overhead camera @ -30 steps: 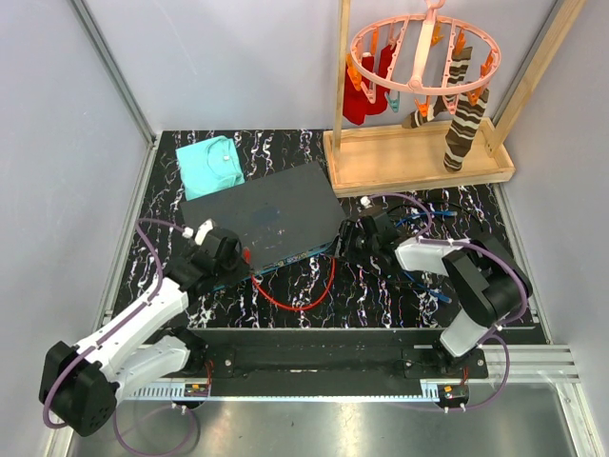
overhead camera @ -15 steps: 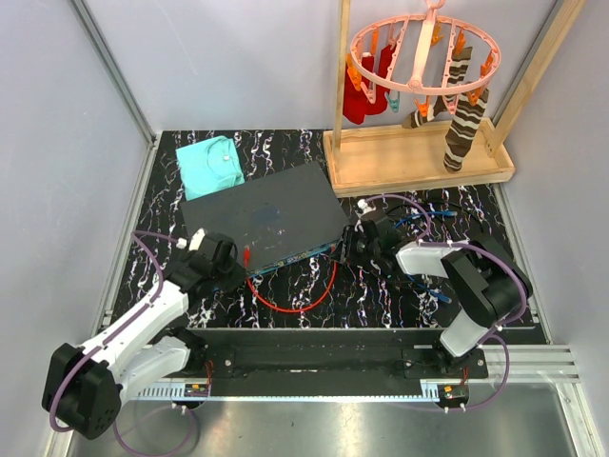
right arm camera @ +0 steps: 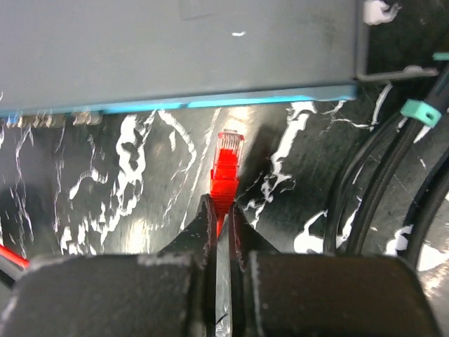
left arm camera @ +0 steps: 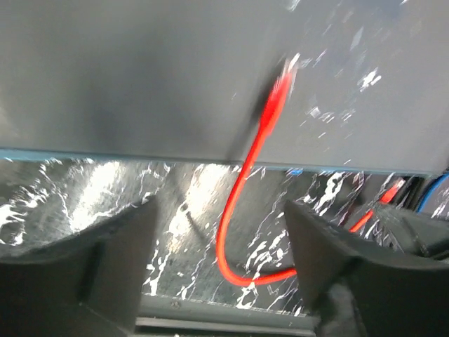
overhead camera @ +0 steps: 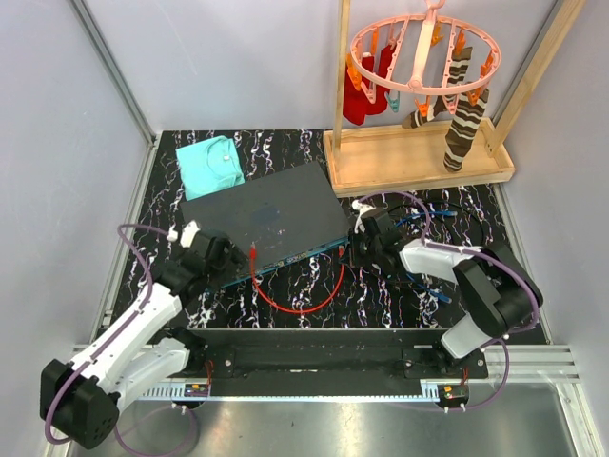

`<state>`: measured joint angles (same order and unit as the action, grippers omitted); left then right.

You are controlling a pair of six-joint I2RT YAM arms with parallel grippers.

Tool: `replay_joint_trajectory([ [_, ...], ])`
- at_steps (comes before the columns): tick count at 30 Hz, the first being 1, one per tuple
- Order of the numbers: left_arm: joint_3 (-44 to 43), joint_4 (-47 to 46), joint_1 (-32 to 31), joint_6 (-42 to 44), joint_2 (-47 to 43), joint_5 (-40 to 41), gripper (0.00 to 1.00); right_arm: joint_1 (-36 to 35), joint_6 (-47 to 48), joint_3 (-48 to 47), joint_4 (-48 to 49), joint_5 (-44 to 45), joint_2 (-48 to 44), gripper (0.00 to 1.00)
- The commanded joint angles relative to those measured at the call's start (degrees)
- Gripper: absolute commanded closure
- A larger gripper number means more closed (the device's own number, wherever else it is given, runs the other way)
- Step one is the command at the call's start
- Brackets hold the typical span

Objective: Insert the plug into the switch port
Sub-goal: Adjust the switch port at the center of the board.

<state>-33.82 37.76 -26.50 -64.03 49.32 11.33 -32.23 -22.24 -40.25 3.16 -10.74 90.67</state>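
Observation:
The switch (overhead camera: 271, 214) is a flat dark grey box lying slantwise mid-table, its teal port edge (right arm camera: 210, 102) facing the arms. A red cable (overhead camera: 297, 307) loops in front of it. My right gripper (right arm camera: 219, 207) is shut on the boot of the red plug (right arm camera: 229, 156), which points at the teal edge a short gap away, to the right of the sockets (right arm camera: 42, 118). My left gripper (left arm camera: 221, 217) stands open, and the cable (left arm camera: 231, 239) runs loose between its fingers (left arm camera: 105, 260). The cable's other plug (left arm camera: 277, 91) rests blurred on the switch top (left arm camera: 140, 70).
A folded teal cloth (overhead camera: 209, 165) lies behind the switch at the left. A wooden rack base (overhead camera: 419, 157) with a pink sock hanger (overhead camera: 423, 52) stands at the back right. Black and blue cables (right arm camera: 393, 175) lie right of the plug.
My left gripper has opened, let go of the cable's left end and drawn back to the left. My right gripper has shut on the red plug near the switch's right corner.

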Motion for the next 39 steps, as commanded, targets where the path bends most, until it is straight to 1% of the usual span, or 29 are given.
replay_joint_trajectory([
  [1,-8.70,3.02,1.36,8.28,-1.33,10.63,0.19,-0.38,12.64,-4.40,-8.33,-6.02,-5.67,1.00],
  [2,-9.76,3.11,1.71,9.53,-0.81,11.68,0.18,-0.73,13.70,-4.66,-10.00,-7.26,-6.38,1.00],
  [3,-11.51,3.11,2.59,11.71,-0.46,13.17,0.14,-0.90,14.76,-4.92,-10.62,-8.67,-7.00,1.00],
  [4,-12.14,3.11,3.20,12.69,0.16,13.71,0.13,-1.60,16.07,-4.93,-10.89,-12.07,-8.31,1.00],
  [7,-13.90,2.32,6.63,15.51,2.70,13.28,0.11,-4.85,18.10,-6.24,-13.52,-14.65,-10.33,1.00],
  [8,-13.81,2.06,7.42,15.78,3.76,12.84,0.11,-4.86,17.50,-6.51,-14.23,-15.09,-10.69,1.00],
  [9,-13.20,1.36,9.26,15.86,4.11,11.97,0.11,-4.86,15.84,-6.51,-14.32,-14.31,-10.95,1.00],
  [11,-11.80,0.39,11.20,15.95,4.64,10.91,0.08,-4.77,15.12,-6.16,-13.97,-7.39,-11.75,1.00],
  [12,-10.14,-0.74,13.30,15.95,4.56,9.69,0.04,-4.77,14.60,-6.16,-13.88,-4.40,-11.75,1.00],
  [13,-9.34,-1.19,14.45,16.13,4.56,9.06,0.01,-4.60,13.81,-6.16,-13.88,1.98,-11.14,1.00],
  [16,-6.26,-3.74,19.11,17.09,4.47,6.16,0.01,-2.23,11.61,-6.33,-11.96,6.51,-8.77,1.00],
  [18,-4.68,-5.93,20.95,17.97,4.99,5.28,0.01,-0.13,9.77,-7.38,-9.67,6.79,-6.75,1.00],
  [22,-3.18,-10.33,21.93,19.90,7.28,3.61,0.01,0.59,7.83,-9.14,-4.05,6.27,-0.25,1.00],
  [23,-3.00,-11.03,22.02,20.17,8.41,3.52,0.01,0.67,7.56,-9.23,-0.03,5.91,0.72,1.00],
  [24,-2.48,-12.26,22.45,20.87,9.12,3.26,0.01,0.59,7.30,-9.58,1.22,5.73,1.60,1.00],
  [27,-1.69,-13.50,23.77,21.58,11.41,1.51,0.01,0.59,7.30,-10.37,4.92,4.68,6.60,1.00],
  [29,-0.99,-13.94,24.56,21.49,12.46,-0.07,0.01,0.68,7.39,-10.20,8.86,4.68,7.93,1.00],
  [32,0.24,-14.55,24.66,20.70,13.17,-2.36,0.01,0.68,8.53,-11.86,10.90,4.94,10.74,1.00],
  [39,2.01,-15.87,24.74,20.17,15.89,-8.33,0.01,2.26,11.77,-19.68,13.36,5.65,16.89,1.00],
])
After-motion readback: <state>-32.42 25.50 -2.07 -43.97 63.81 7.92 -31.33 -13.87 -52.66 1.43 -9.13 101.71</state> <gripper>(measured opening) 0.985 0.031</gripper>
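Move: The right hand pinches the red plug, with the port edge of the switch about 5 cm ahead and 1 cm left at its height; the switch's near right corner is 6 ahead, 4 right, and black cables some 3 ahead, 7 right. For the left hand, the switch's near left corner lies roughly 12 cm left, 4 back and 7 below; the cable's free end stands about 3 ahead, 2 right, 3 lower. Up and back, swinging counter-clockwise, the right hand first draws the pinched plug off, then runs forward and down about 10 cm, bringing it up to the switch's port edge and seeming to bear on it. The left hand arcs up and forward over the switch, then left and down to its near left corner, fingers opening wide and its left side tipping up some 15 degrees. ##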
